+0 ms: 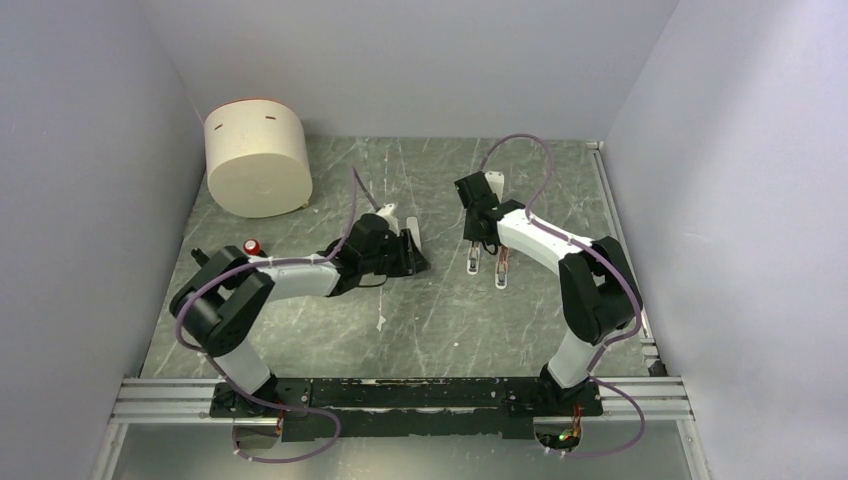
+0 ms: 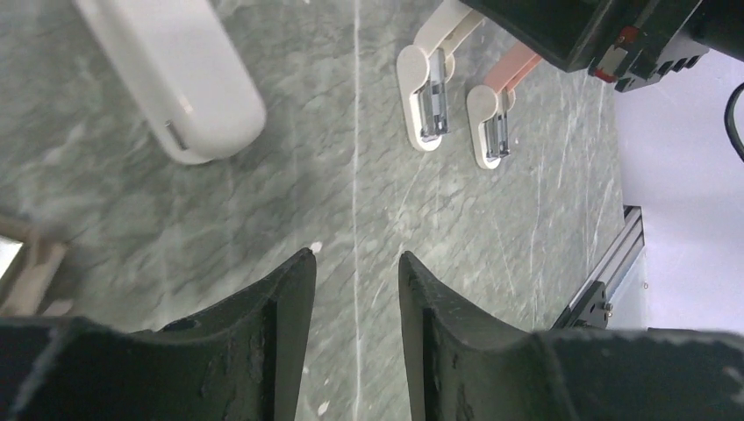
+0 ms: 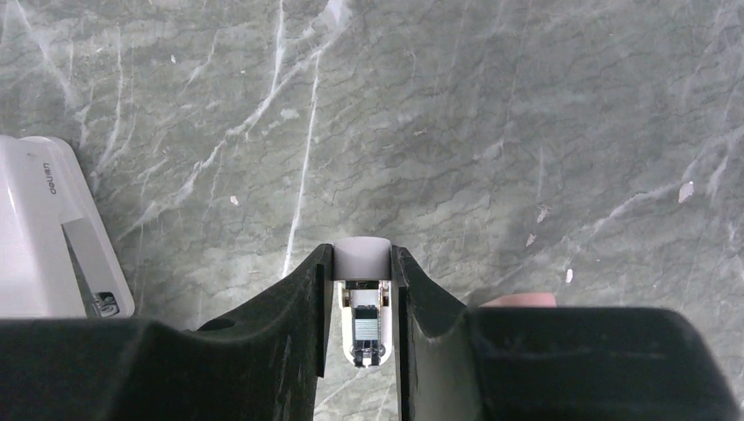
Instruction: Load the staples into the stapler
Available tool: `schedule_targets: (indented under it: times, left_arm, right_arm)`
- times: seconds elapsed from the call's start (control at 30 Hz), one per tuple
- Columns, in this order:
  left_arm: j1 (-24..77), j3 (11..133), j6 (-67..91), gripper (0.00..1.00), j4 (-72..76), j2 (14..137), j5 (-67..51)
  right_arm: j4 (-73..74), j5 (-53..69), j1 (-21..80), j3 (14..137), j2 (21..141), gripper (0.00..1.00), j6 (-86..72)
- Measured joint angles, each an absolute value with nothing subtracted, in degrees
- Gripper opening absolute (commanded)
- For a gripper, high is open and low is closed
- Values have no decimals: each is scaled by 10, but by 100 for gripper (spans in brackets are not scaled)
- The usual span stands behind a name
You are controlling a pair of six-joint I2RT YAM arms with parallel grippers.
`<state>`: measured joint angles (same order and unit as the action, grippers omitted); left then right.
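Note:
The white stapler (image 1: 386, 212) (image 2: 184, 88) (image 3: 39, 237) lies on the table just beyond my left wrist, its metal strip showing in the right wrist view. My left gripper (image 1: 412, 252) (image 2: 355, 256) stands open above bare table, nothing between its fingers. My right gripper (image 1: 483, 250) (image 3: 361, 250) is shut on a short white piece (image 1: 470, 262) (image 2: 414, 88) (image 3: 361, 259) that has a metal channel. A pink piece (image 1: 502, 272) (image 2: 519, 66) (image 3: 518, 300) of similar shape sits right beside it. The staples are out of view. A small red-and-white thing (image 1: 252, 245) sits by my left elbow.
A big cream cylinder (image 1: 258, 160) stands at the back left. Grey walls close three sides. Aluminium rails run along the near edge (image 1: 400, 400) and the right side (image 2: 614, 263). A tan-edged thing (image 2: 22, 263) is cut off at the left wrist view's edge.

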<state>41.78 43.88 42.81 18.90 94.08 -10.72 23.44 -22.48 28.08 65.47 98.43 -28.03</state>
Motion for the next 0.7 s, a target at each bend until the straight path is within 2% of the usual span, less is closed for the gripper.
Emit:
schedule_targets:
  times: [0.27,0.37,0.47,0.7]
  left_arm:
    - [438,480,451,43,242,1020,-108]
    - [443,488,458,27,249,1039,-108]
    - [450,493,467,21,259,1054,-107]
    - [472,542,476,20,253,1112,-103]
  right_arm:
    - [234,-180,285,645,972,25,-290]
    - [234,-168,299,645,971,24,-297]
    - [234,-163,314,644,970,24,-303]
    - [227,-163,339,641,970,23,-314]
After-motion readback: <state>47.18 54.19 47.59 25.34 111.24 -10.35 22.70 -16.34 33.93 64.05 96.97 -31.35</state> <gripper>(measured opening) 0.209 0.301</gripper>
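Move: The right hand still holds the open white mini stapler by its raised lid; its magazine lies about 3 cm back of that hand and 3 below. From the left hand, whose half-open fingers are empty, this magazine is some 13 cm to the right, 4 ahead and 4 lower. Still from the left hand, the big white stapler lies about 9 cm ahead and 3 left. The pink mini stapler lies about 8 cm right of the right hand and 4 back. The left fingertips come right up to the near end of the mini stapler's magazine, travelling about 7 cm to the right while sinking 4 cm, and narrow from half open to nearly shut on the way. The right hand keeps its pinch on the lid and carries the stapler to meet them, some 5 cm left and 3 back at level height, turning slightly counter-clockwise. ##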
